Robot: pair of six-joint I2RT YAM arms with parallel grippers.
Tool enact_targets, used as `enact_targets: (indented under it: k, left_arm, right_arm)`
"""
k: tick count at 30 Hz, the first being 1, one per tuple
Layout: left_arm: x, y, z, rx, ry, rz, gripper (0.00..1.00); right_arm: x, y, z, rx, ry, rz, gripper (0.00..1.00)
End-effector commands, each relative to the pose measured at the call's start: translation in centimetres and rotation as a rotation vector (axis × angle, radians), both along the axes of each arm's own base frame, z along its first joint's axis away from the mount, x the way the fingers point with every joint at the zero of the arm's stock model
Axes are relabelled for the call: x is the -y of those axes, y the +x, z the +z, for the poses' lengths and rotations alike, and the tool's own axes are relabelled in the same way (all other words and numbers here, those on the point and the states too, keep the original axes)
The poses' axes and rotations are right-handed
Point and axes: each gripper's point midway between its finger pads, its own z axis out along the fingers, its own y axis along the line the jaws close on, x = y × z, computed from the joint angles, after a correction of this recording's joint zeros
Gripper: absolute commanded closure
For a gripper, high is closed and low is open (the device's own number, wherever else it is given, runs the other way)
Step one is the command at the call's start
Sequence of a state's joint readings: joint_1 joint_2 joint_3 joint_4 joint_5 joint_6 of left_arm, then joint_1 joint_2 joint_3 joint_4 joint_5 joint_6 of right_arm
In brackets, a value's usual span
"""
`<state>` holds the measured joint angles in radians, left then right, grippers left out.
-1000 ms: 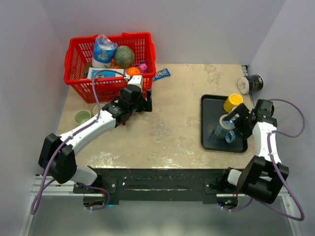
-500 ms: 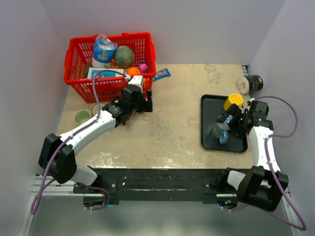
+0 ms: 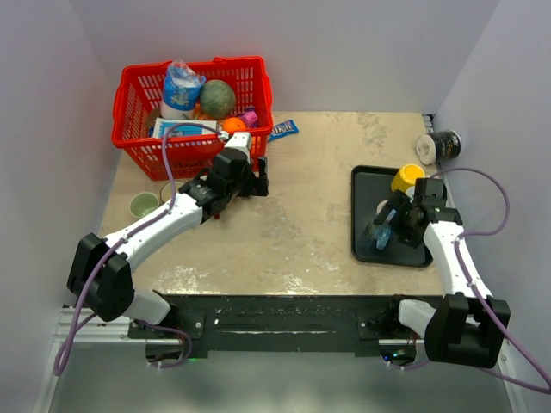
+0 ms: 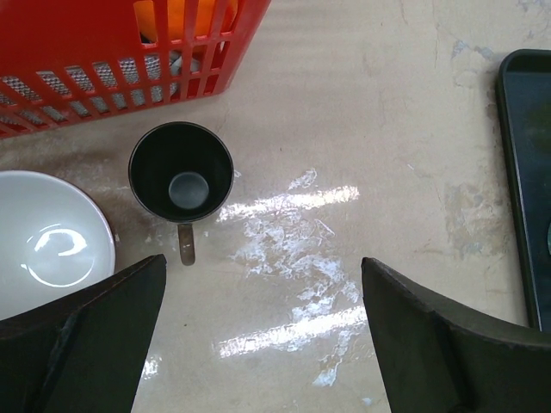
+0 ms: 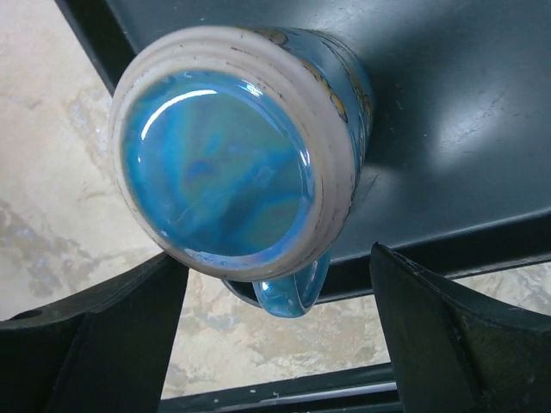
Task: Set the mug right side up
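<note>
The mug (image 5: 224, 155) is glazed blue and stands upside down on the black tray (image 5: 465, 129), base up and handle toward the tray's near edge. In the top view the mug (image 3: 381, 232) sits at the tray's left part. My right gripper (image 5: 275, 284) is open with one finger on each side of the mug. A gap shows between the right finger and the mug wall. My left gripper (image 4: 263, 275) hangs open over bare tabletop by the red basket (image 3: 138, 95), far from the mug.
A yellow cup (image 3: 406, 178) stands on the tray (image 3: 366, 185) behind the mug. A dark tin (image 3: 441, 146) lies at the back right. Near my left gripper (image 3: 258, 176) are a small dark metal cup (image 4: 181, 168), a white bowl (image 4: 47, 249) and a green cup (image 3: 143, 205).
My right gripper has shifted left along the tray and come down around the mug, its fingers narrowing slightly. The left arm has not moved.
</note>
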<state>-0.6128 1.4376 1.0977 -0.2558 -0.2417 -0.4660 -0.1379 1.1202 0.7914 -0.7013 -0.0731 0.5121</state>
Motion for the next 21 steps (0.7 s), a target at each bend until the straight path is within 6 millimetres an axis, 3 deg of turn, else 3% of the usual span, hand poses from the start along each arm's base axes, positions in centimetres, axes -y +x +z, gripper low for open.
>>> enact_targets:
  k: [1,10,21]
  left_arm:
    - [0.4,0.4,0.6,0.019,-0.038,0.006,0.01]
    - [0.7,0.5,0.2,0.011,-0.037,0.003,0.01]
    - [0.5,0.6,-0.1,0.007,-0.028,0.008,0.01]
  right_arm:
    - [1.1,-0.5,-0.1,0.001,-0.076,-0.069,0.14]
    - [-0.6,0.2,-0.1,0.005,-0.136,-0.029,0.30]
    - [-1.0,1.2,-0.1,-0.012,-0.232,-0.005,0.53]
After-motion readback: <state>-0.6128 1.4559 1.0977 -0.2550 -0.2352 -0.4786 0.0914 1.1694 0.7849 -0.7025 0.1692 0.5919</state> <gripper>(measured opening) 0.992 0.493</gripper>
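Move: The upturned blue mug in the tray stands with its middle about 5 cm ahead of my right hand, 2 cm to the left and 3 cm lower; its handle faces back towards me, almost between my open fingers. From that hand, the yellow mug is some 14 cm ahead and 6 cm right, and the pale mug about 10 cm ahead and 8 cm right. From my left hand, the blue mug lies about 31 cm right, 7 cm back and 11 cm lower. I slide my right hand about 2 cm left to centre it on the blue mug's handle, easing down about 1.5 cm, mostly late on. My wrist rolls some 10 degrees, left side dipping, while the fingers close from nearly wide open to about half, one on each side of the handle; a pinch can't be seen yet. ##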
